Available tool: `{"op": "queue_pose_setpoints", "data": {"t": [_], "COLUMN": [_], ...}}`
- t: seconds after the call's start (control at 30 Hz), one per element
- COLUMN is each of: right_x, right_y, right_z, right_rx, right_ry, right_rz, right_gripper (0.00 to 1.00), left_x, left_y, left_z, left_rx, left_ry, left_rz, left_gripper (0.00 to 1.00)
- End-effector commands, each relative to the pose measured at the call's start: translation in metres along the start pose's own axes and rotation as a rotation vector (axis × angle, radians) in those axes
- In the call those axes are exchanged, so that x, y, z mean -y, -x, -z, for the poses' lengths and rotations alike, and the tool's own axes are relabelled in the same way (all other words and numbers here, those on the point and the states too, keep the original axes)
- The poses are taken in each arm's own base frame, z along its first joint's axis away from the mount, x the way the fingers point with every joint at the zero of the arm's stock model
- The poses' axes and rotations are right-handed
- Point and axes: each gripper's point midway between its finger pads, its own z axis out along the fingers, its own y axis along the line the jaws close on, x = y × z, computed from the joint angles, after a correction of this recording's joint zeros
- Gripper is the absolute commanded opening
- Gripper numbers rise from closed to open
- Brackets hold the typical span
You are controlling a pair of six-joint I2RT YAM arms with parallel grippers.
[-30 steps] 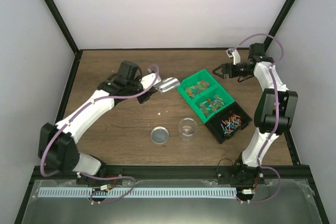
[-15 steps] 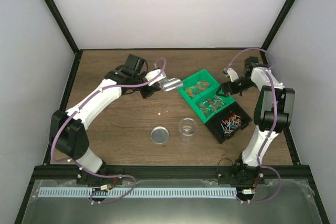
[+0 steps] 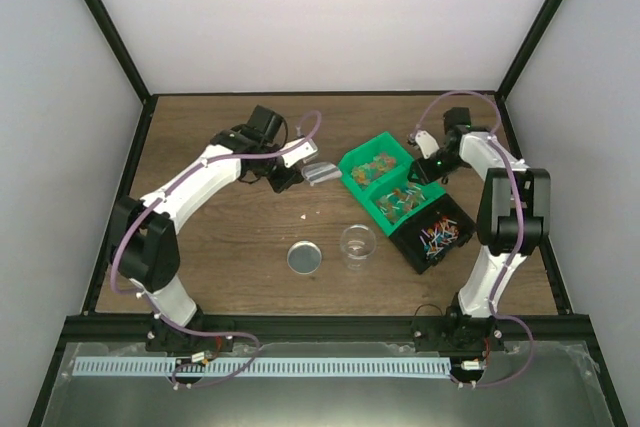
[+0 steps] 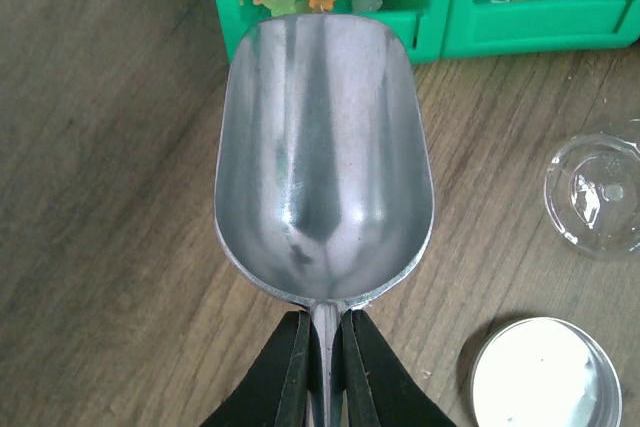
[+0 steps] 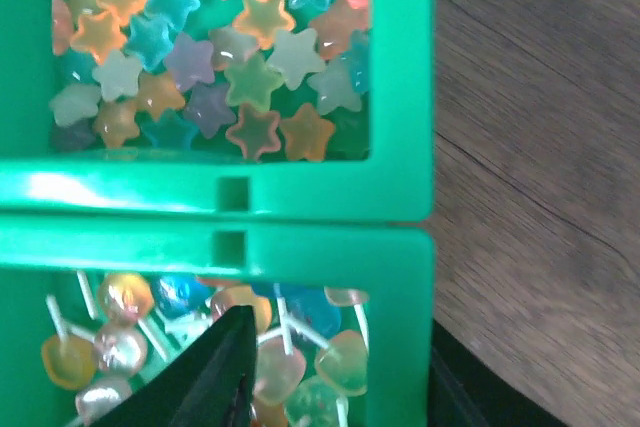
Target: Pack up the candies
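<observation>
The candies (image 3: 437, 235), tiny wrapped sweets in mixed colours, fill the black bin (image 3: 452, 219) at the right. A clear cup (image 3: 358, 243) stands empty in front of the bins, and it also shows in the left wrist view (image 4: 600, 192). My left gripper (image 4: 325, 347) is shut on the handle of an empty metal scoop (image 4: 320, 157) (image 3: 320, 173), which hovers just left of the green bins. My right gripper (image 5: 345, 347) is open and straddles the lollipop bin's right wall (image 5: 400, 327). One finger (image 5: 215, 367) is among the lollipops and the other is outside the wall.
A green bin of star sweets (image 3: 375, 162) and a green bin of lollipops (image 3: 403, 197) sit beside the black bin. A round metal lid (image 3: 305, 257) lies left of the cup. A small crumb (image 3: 305, 215) lies on the wooden table.
My right gripper has come down and toward the front from above the table's back right onto the lollipop bin, its jaws narrowing. My left arm has lowered the scoop a little.
</observation>
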Motion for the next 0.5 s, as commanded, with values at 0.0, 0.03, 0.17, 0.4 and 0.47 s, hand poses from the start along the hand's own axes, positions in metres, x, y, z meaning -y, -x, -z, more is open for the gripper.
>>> {"op": "queue_pose_setpoints", "data": {"t": [0.0,0.03,0.17,0.4,0.47], "right_x": [-0.002,0.001,0.010,0.009,0.006], "right_y": [0.021,0.025,0.039,0.070,0.083], "right_z": [-0.001,0.000,-0.003,-0.010,-0.010], "right_rx": [0.034,0.040,0.078,0.170,0.213], "right_ry": [-0.119,-0.132,-0.155,-0.143,-0.122], "right_rz": [0.047,0.032,-0.009,-0.039,-0.026], "right_gripper": [0.34,0.31,0.16,0.05,0.04], "left_x": [0.000,0.000,-0.002,-0.002,-0.004], "left_y": [0.012,0.015,0.011,-0.006,-0.006], "left_z": [0.008,0.012,0.017,0.018,0.016], "left_rx": [0.024,0.027,0.001,-0.087,-0.108], "left_ry": [-0.013,-0.013,0.010,0.019,0.016], "left_rz": [0.059,0.066,0.069,0.041,0.048], "left_gripper": [0.04,0.04,0.04,0.04,0.04]}}
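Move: The candy box's far-right rim, just nearer than the star–lollipop divider, is within about 1 cm of the right hand, between the half-open fingers. The star candies lie some 11 cm left and 2 cm ahead of that hand; the lollipops 4 cm left, 6 cm back; the black tray about 4 cm right, 14 cm back. From the left hand, which holds the scoop, the rim is roughly 28 cm right, 5 cm ahead and 10 cm lower. The right fingers close and pinch the box rim as the hand goes left, then forward, about 4 cm altogether. ##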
